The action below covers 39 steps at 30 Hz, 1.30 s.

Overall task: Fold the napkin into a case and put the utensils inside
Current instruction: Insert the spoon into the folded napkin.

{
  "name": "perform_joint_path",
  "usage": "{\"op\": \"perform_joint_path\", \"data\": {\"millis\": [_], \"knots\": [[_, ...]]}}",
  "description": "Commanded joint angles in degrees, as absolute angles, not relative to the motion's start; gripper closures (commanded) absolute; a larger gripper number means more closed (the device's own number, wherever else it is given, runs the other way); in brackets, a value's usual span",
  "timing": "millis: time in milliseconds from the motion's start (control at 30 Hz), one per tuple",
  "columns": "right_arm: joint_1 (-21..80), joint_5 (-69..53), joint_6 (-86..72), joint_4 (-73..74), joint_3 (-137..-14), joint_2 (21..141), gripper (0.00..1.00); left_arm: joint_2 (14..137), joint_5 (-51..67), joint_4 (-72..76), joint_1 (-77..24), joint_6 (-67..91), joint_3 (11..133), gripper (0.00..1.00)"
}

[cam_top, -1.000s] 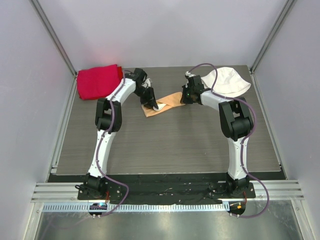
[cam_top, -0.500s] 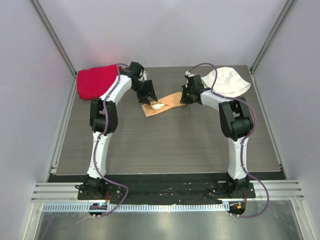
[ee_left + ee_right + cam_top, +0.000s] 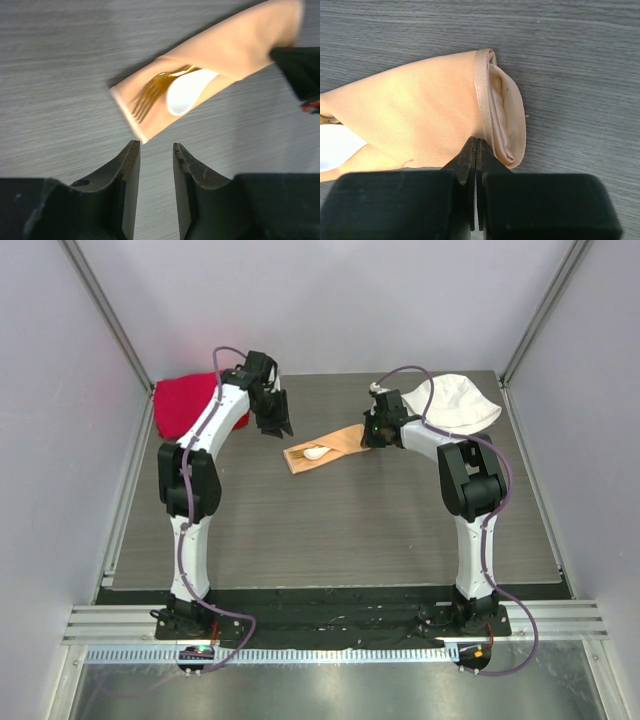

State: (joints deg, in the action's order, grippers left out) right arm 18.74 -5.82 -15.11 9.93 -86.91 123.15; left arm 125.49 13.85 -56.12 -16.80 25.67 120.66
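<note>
The peach napkin [image 3: 338, 443], folded into a narrow case [image 3: 230, 47], lies at the table's back centre. A white spoon [image 3: 186, 91] and a gold fork [image 3: 149, 93], the utensils, stick out of its open left end. My left gripper [image 3: 155, 146] hovers open and empty just off that end, lifted toward the back left [image 3: 274, 424]. At the case's right end my right gripper [image 3: 477, 141] is shut. Its tips rest against the folded hem [image 3: 497, 115], and no cloth shows between the jaws. The right wrist view catches a bit of the spoon [image 3: 335, 146] at its left edge.
A thick red cloth [image 3: 185, 405] lies at the back left, close behind my left arm. A white cloth sits at the back right beside my right arm. The grey table [image 3: 350, 530] runs forward to a black strip at the arm bases.
My left gripper let go of the white spoon, leaving it in the case, and drew back up and to the left. The right gripper has not moved.
</note>
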Motion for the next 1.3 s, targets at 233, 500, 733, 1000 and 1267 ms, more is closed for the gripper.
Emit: {"op": "perform_joint_path", "data": {"millis": [233, 500, 733, 1000, 1267], "knots": [[19.2, -4.7, -14.0, 10.8, -88.5, 122.9, 0.99, 130.4, 13.3, -56.3, -15.7, 25.9, 120.0, 0.71], [19.4, -4.4, -14.0, 10.8, -88.4, 122.9, 0.99, 132.4, 17.4, -54.5, -15.7, 27.8, 120.6, 0.74], [19.3, -4.4, -14.1, 10.8, -88.5, 122.9, 0.99, 133.2, 17.7, -54.8, -15.7, 27.7, 119.9, 0.79], [19.3, -4.1, -14.1, 10.8, -88.5, 122.7, 0.99, 133.0, 16.8, -54.1, -15.7, 27.5, 118.6, 0.74], [19.5, -4.3, -14.1, 10.8, -88.5, 122.7, 0.99, 134.3, 18.0, -52.6, -15.7, 28.4, 118.6, 0.87]]}}
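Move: The fork head, lying bare at the napkin's open left end, is about 12 cm below the left hand, 3 cm to its right and 2 cm ahead. The spoon bowl sits about 6 cm right and 2 cm ahead of that hand, the napkin's middle about 9 cm right and 4 cm ahead, both at table height like the fork. From the right hand, the fork head is some 15 cm left and 1 cm back, just below. Over the fork tines at the napkin's open end, the left hand sinks about 8 cm, most of it early, swaying a little left and back again on the way. Its wrist tips some 10 degrees so the fingers point more steeply down, and they narrow from partly open to a small gap, stopping close above the tines. The right hand stays in place, its shut fingertips still resting on the napkin's right end. ##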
